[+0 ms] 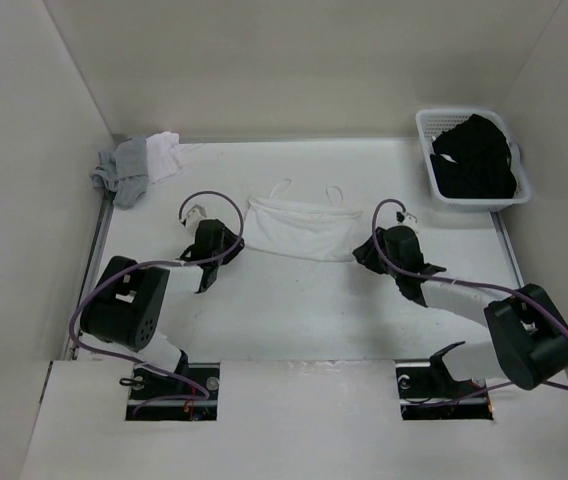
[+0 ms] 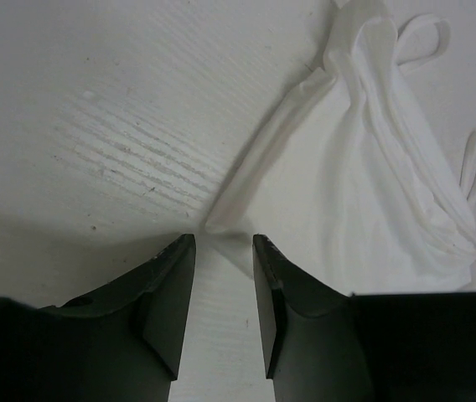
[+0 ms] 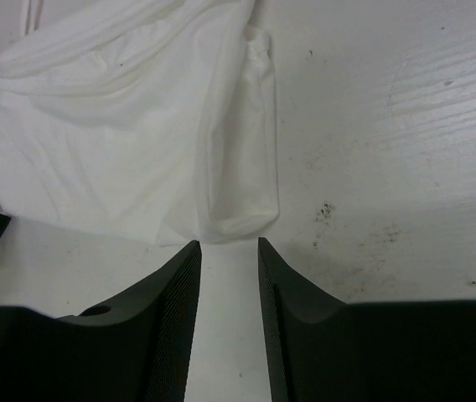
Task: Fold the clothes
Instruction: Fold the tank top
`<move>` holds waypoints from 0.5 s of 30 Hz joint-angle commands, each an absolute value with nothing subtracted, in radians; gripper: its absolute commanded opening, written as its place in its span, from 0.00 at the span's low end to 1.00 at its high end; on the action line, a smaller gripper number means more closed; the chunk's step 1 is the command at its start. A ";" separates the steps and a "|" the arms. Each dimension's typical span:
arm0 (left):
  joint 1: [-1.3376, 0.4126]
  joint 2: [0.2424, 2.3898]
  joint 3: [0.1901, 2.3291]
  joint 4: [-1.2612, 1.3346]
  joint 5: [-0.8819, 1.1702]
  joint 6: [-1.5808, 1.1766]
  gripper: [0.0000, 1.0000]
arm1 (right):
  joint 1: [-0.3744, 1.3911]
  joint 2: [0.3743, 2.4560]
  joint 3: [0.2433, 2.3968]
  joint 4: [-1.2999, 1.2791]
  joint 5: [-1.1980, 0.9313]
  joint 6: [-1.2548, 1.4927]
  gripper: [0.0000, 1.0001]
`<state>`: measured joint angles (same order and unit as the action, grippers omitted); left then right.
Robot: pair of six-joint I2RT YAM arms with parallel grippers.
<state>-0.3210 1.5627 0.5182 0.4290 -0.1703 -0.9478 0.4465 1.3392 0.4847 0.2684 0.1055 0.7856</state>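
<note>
The clothes, one small white camisole point(image 1: 299, 228), lie spread flat on the table between my two grippers, with the narrow straps point(image 1: 282, 190) pointing away from me. My left gripper point(image 1: 234, 242) is open at the camisole's near left corner. In the left wrist view that corner point(image 2: 221, 219) lies just beyond the tips of the left gripper point(image 2: 224, 243), and its edge shows between the fingers. My right gripper point(image 1: 366, 250) is open at the near right corner. In the right wrist view the doubled-over hem point(image 3: 238, 209) sits just ahead of the right gripper point(image 3: 230, 244), which holds nothing.
A white basket point(image 1: 426, 140) holding black garments point(image 1: 474, 160) stands at the back right. A grey and white garment pile point(image 1: 139, 165) sits in the back left corner. Walls close in the table on three sides.
</note>
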 commanded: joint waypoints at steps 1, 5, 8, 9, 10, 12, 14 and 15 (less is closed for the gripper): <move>-0.315 1.609 0.534 0.428 -0.160 -0.945 0.31 | 0.453 1.345 0.483 0.279 0.146 0.765 0.38; -0.315 1.631 0.538 0.443 -0.150 -0.951 0.25 | 0.453 1.399 0.511 0.279 0.132 0.761 0.38; -0.315 1.637 0.537 0.454 -0.135 -0.951 0.18 | 0.455 1.440 0.535 0.282 0.129 0.764 0.34; -0.314 1.635 0.534 0.457 -0.132 -0.953 0.16 | 0.455 1.454 0.540 0.285 0.126 0.767 0.29; -0.312 1.631 0.529 0.460 -0.130 -0.953 0.14 | 0.455 1.466 0.545 0.285 0.121 0.769 0.24; -0.309 1.620 0.522 0.463 -0.129 -0.953 0.11 | 0.455 1.467 0.543 0.281 0.121 0.784 0.16; -0.304 1.611 0.515 0.463 -0.124 -0.953 0.09 | 0.455 1.451 0.532 0.267 0.127 0.805 0.12; -0.303 1.608 0.511 0.465 -0.123 -0.953 0.08 | 0.452 1.441 0.525 0.258 0.132 0.813 0.10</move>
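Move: The tank top's near left corner lies just off the left fingertips, about 1 cm ahead and 2 cm below; from there the left strap is some 13 cm ahead and 8 cm to the right. Its near right corner is roughly 1 cm ahead of the right hand, 1 cm to its left and 5 cm below. The right strap stands about 15 cm ahead of the right hand and 4 cm left. The tank top's near left corner gets pinched between the left fingers, which close from a third open while easing forward and down by barely 1 cm. Towards the near right corner the right hand drops almost straight down, about 4 cm, tipping some 5 degrees further down, its fingers closing nearly shut right at the hem, seemingly just short of the cloth. ##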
